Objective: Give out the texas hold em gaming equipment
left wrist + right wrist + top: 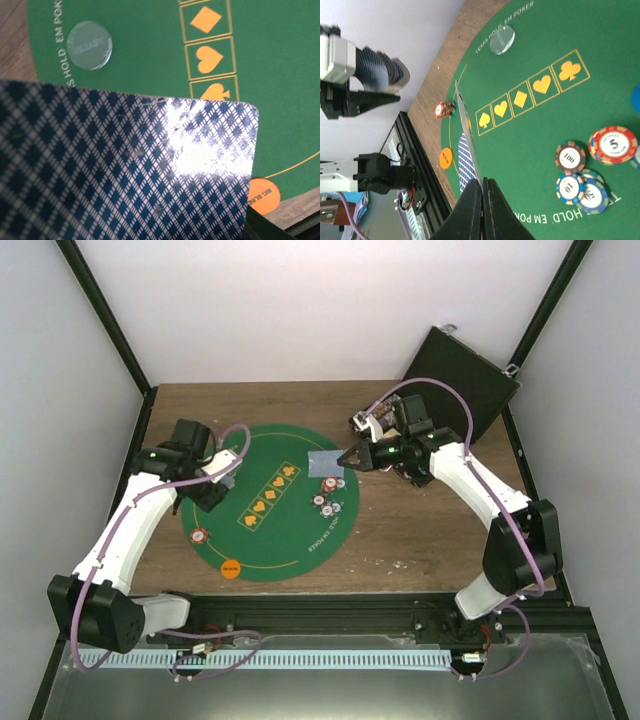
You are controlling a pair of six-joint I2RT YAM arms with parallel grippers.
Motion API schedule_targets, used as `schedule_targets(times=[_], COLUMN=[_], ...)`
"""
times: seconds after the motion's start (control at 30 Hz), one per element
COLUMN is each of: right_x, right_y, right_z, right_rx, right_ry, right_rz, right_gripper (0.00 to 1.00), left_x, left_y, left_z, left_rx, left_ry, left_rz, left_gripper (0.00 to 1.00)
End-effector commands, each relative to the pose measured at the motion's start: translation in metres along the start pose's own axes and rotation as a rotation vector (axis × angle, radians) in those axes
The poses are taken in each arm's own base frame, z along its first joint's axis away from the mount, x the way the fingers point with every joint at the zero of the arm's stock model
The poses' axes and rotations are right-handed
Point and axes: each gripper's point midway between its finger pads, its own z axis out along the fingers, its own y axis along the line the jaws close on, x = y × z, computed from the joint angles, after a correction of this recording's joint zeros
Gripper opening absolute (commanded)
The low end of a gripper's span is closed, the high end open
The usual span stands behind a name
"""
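Note:
My right gripper (pixel 483 181) is shut on one playing card (pixel 468 131), seen edge-on above the green mat (pixel 530 145); from above the card (pixel 325 465) is a grey-blue rectangle at the gripper (pixel 348 458). A blue-patterned patch (pixel 464 162) shows beside it; I cannot tell if it is another card. My left gripper (pixel 222 478) holds a pack of cards (pixel 379 70) over the mat's left side. The top card's back (pixel 130 170) hides the jaws. Striped chips (pixel 571 157) lie in a group (pixel 330 502), and a small stack (pixel 445 109) sits apart.
An orange disc (pixel 231 568) lies at the mat's near edge, and a clear disc (pixel 90 45) lies by the printed lettering. A blue disc (pixel 636 99) shows at the frame edge. The open black case (pixel 460 380) leans at the back right.

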Motion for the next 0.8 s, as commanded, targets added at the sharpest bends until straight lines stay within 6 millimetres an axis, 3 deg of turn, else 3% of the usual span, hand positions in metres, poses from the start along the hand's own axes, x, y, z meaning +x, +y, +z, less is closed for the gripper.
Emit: schedule_targets(times=[0.0, 0.37, 0.57, 0.77], right_x=[0.015, 0.062, 0.080, 0.083], right_y=[0.018, 0.054, 0.065, 0.068], right_z=[0.007, 0.052, 0.058, 0.054], right_rx=[-0.040, -0.073, -0.067, -0.054], right_ry=[0.043, 0.183, 0.228, 0.237], right_rz=[0.000, 0.019, 0.029, 0.039], right_gripper=[0.01, 0.01, 0.01, 0.01], left_x=[0.015, 0.033, 0.030, 0.032], left_y=[0.020, 0.042, 0.045, 0.044], left_z=[-0.005, 0.002, -0.003, 0.003], left_rx=[-0.053, -0.092, -0.110, -0.111], left_ry=[0.034, 0.043, 0.007, 0.000], left_rz=[-0.078, -0.204, -0.232, -0.233], left_gripper=[0.49, 0.48, 0.48, 0.48])
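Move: The right hand, with a card pinched, is headed for open felt on the mat's near half, roughly 12 cm back, 14 cm to its left and 20 cm below. The chip stacks lie almost beneath it, 2 cm back and 3 cm left; the blue button is 6 cm ahead and 3 cm left, the Big Blind button some 20 cm back and 27 cm left. From the left hand that felt is about 6 cm back and 17 cm right. Still pinching the card by its edge, the right hand swings from over the chip stacks back and to the left towards the mat's near half, some 12 cm in all, sinking about 4 cm, slowing, and turning roughly 10 degrees counter-clockwise. The left keeps its grip on the deck and draws about 5 cm left, turning a little counter-clockwise, then all but halts. ##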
